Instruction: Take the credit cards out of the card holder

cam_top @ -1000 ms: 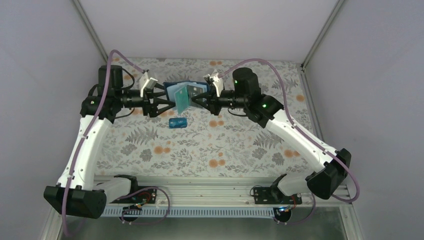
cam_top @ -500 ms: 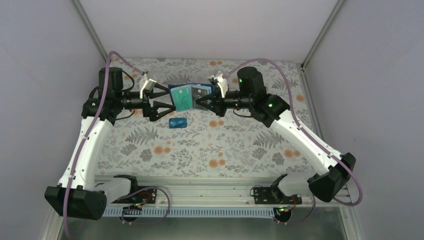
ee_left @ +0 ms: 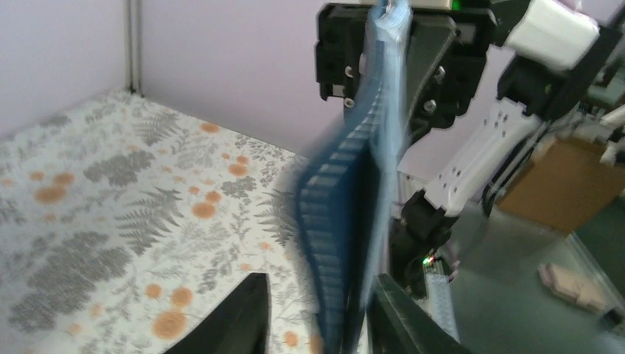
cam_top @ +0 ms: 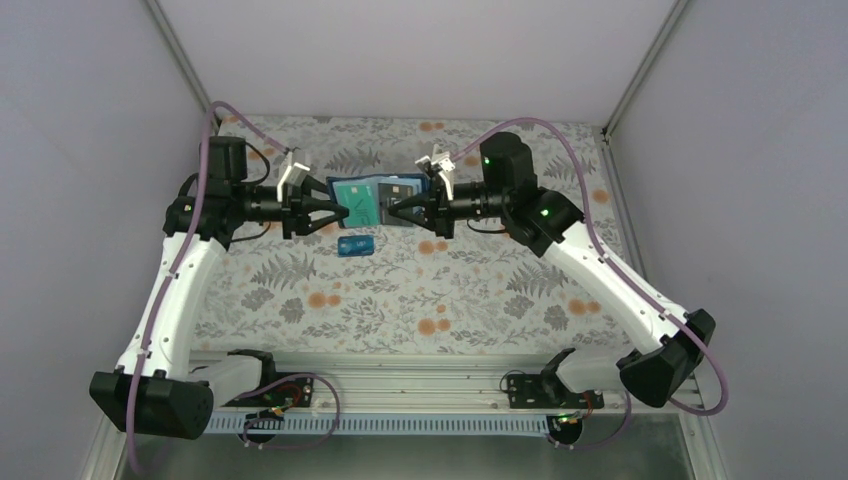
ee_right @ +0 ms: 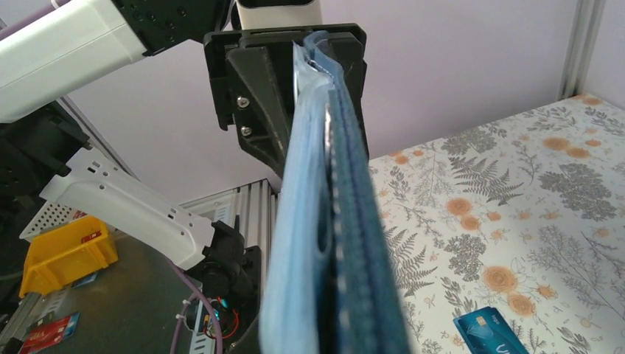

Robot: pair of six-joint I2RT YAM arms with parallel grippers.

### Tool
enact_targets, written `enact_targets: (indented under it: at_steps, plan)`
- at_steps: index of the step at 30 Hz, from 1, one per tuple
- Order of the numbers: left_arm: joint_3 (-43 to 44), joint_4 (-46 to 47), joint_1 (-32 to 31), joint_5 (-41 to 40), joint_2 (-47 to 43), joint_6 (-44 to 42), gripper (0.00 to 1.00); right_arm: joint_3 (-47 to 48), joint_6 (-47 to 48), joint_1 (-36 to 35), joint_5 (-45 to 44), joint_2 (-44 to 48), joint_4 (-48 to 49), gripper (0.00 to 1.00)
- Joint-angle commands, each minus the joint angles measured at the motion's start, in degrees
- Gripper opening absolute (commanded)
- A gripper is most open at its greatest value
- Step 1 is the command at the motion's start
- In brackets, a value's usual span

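The dark navy card holder (cam_top: 385, 197) hangs in the air between both arms, opened out. A teal-green credit card (cam_top: 358, 203) shows on its left half. My right gripper (cam_top: 395, 208) is shut on the holder's right end. My left gripper (cam_top: 343, 210) is open and straddles the left end. In the left wrist view the card holder (ee_left: 345, 221) stands edge-on between my jaws, with a gap to the left finger (ee_left: 237, 317). In the right wrist view the card holder (ee_right: 343, 221) fills the middle and hides my fingers. A bright blue credit card (cam_top: 356, 246) lies on the table below.
A floral cloth (cam_top: 450, 290) covers the table, with grey walls on three sides. An aluminium rail (cam_top: 400, 385) runs along the near edge by the arm bases. The blue credit card (ee_right: 490, 330) lies at the lower right of the right wrist view. A yellow bin (ee_right: 66, 254) sits off the table.
The card holder has turned flatter toward the top camera and shifted slightly toward the near edge with the right arm. My left jaws spread wide, then narrowed around its left end.
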State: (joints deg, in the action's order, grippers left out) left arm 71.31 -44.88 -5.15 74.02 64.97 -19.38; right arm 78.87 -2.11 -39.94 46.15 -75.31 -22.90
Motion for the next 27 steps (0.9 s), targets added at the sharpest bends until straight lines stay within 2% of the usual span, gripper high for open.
enact_targets:
  at_steps: [1,3,11,12,14,16,17,19,24,27]
  plan:
    - [0.3,0.1,0.1,2.8,-0.2,-1.9,0.22,0.5,1.6,0.0,3.1,-0.2,2.4,0.04]
    - [0.3,-0.2,0.1,3.2,-0.2,-2.1,0.04,0.2,2.0,-0.1,2.2,0.3,2.3,0.04]
    - [0.8,-0.2,0.2,1.7,-0.3,-1.7,0.02,-1.0,1.6,0.3,-2.5,1.0,1.0,0.11]
    - [0.9,-0.3,0.3,1.9,-0.4,-1.8,0.02,-1.1,1.5,0.3,-3.0,1.2,1.0,0.14]
    - [1.3,-0.5,0.5,1.9,-0.4,-1.8,0.02,-1.5,0.8,0.6,-5.9,1.6,1.0,0.27]
    - [1.4,0.5,0.8,0.5,-0.5,-0.4,0.02,-1.4,-0.9,0.7,-13.4,1.8,0.7,0.47]
    - [1.4,1.3,0.9,-1.0,-0.5,0.8,0.02,-1.2,-2.3,0.9,-19.1,1.8,0.3,0.54]
    - [0.9,2.8,1.2,-6.1,-0.5,3.5,0.02,-0.5,-4.9,1.0,-31.0,1.4,-1.4,0.59]
    - [0.8,3.9,1.4,-30.1,-0.9,5.7,0.02,1.6,-12.3,1.1,-58.6,-0.2,-8.6,0.63]
    - [0.1,4.9,1.4,-42.1,-1.1,6.0,0.02,2.5,-15.1,1.0,-67.7,-0.5,-12.3,0.62]
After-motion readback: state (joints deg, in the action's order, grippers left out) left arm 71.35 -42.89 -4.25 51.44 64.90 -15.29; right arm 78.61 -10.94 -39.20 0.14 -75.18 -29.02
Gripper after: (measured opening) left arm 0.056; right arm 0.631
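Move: The card holder is open between the hands, its middle some 6 cm right of the left hand and 1 cm ahead, near its height. In it, the green card lies about 3 cm right of the left hand and the VIP card 9 cm right, both 1 cm ahead. The loose blue card lies roughly 10 cm ahead, 1 cm left and 33 cm below. From the right hand, the holder's middle is about 4 cm left and 1 cm ahead. Left fingers pinch the holder's left edge; right lets go, swinging 11 cm forward and rightward; left carries holder forward. ##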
